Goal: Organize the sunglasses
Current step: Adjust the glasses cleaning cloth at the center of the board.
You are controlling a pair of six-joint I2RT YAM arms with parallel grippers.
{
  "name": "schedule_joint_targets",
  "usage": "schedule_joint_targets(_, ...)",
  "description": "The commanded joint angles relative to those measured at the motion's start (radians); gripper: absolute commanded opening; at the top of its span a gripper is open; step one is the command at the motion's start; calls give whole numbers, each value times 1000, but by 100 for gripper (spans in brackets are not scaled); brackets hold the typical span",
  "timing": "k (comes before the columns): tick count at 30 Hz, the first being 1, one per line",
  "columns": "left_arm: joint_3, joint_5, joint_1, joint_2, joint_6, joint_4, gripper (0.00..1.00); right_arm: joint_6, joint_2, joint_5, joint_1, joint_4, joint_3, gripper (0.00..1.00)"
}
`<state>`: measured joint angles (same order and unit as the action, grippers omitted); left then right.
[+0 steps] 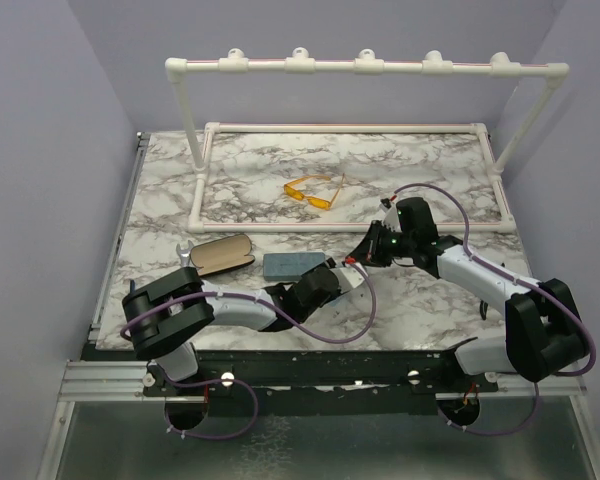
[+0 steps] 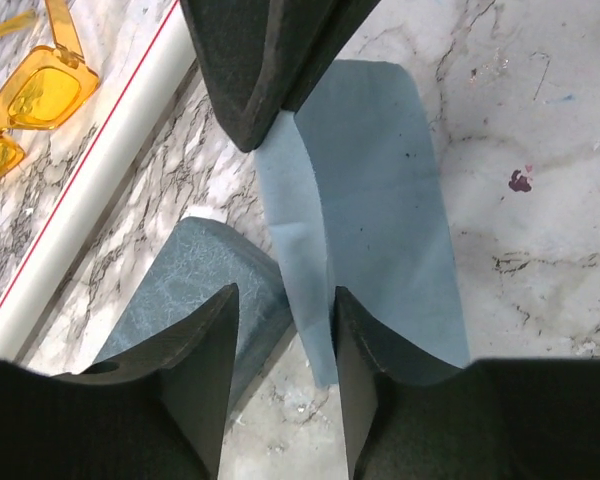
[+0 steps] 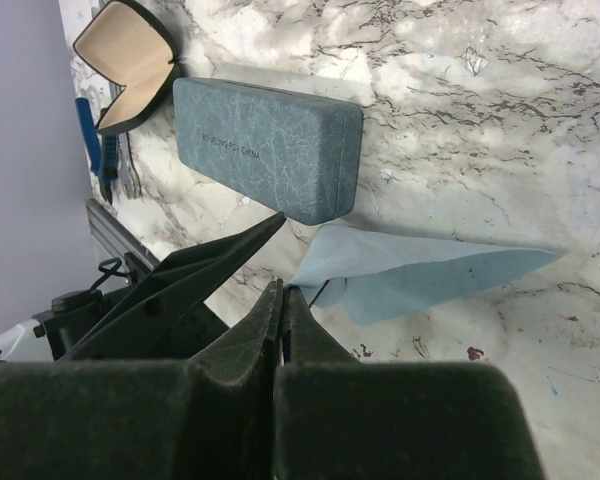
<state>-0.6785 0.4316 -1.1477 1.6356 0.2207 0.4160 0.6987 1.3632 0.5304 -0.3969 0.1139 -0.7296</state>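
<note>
The yellow-orange sunglasses (image 1: 310,192) lie unfolded on the marble inside the white pipe frame, also seen in the left wrist view (image 2: 30,100). My right gripper (image 3: 285,290) is shut on a corner of a light blue cloth (image 3: 430,278) and holds it just above the table. From that grip the cloth (image 2: 380,200) hangs down, and its folded edge runs between the fingers of my left gripper (image 2: 285,295). Those jaws stand apart, the cloth close to the right finger. Both grippers (image 1: 332,277) (image 1: 362,256) meet beside the grey-blue case (image 1: 292,264).
The grey-blue rectangular case (image 3: 270,145) lies shut, close to the left of the cloth. Beyond it the black oval case (image 3: 130,60) lies open with its tan lining up. A white pipe (image 2: 110,190) on the table separates the grippers from the sunglasses.
</note>
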Motion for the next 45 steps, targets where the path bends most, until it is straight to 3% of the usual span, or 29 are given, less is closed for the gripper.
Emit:
schedule_joint_targets(1, 7, 1, -3, -55, -20, -115, 41, -25, -4, -29, 10, 18, 11, 1)
schedule_joint_targets(15, 21, -117, -3, -57, -106, -194, 30, -53, 4, -45, 16, 46, 0, 1)
schedule_joint_targets(21, 10, -97, -3, -58, -88, -194, 3, -73, -5, -70, 21, 75, -1, 1)
schedule_joint_targets(24, -5, -94, -3, -71, -70, -230, 0, -106, -23, -114, 26, 125, -13, 1)
schedule_joint_targets(32, -91, -39, -3, -123, 127, -275, 0, -148, -85, -157, 68, 180, -37, 1)
schedule_joint_targets(38, -109, -9, 25, -104, 340, -95, 0, -183, -80, -162, 133, 164, -96, 1)
schedule_joint_targets(45, -152, -68, 83, -55, 547, 98, 0, -284, -68, -252, 144, 260, -228, 1)
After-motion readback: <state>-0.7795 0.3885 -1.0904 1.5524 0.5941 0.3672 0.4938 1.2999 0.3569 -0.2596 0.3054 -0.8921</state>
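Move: The cloth hangs from the shut right gripper, its free lower edge about 2 cm back, 1 cm left and 2 cm below the left hand point. Of the left hand, the grey glasses case lies some 10 cm left, 1 cm ahead, 5 cm below; the white front rail about 9 cm straight ahead. For the right hand, the rail is about 7 cm straight ahead and 10 cm below, the free cloth edge 4 cm back, 5 cm left, 7 cm below. Ease the half-open left gripper back, down and slightly left, about 3 cm, then close it fully to pinch the cloth's free edge. Keep the right gripper's hold, lower it slightly, then pull right, forward and up as the left rises about 9 cm and goes forward towards the rail, its fingers tipping up some 20 degrees. ##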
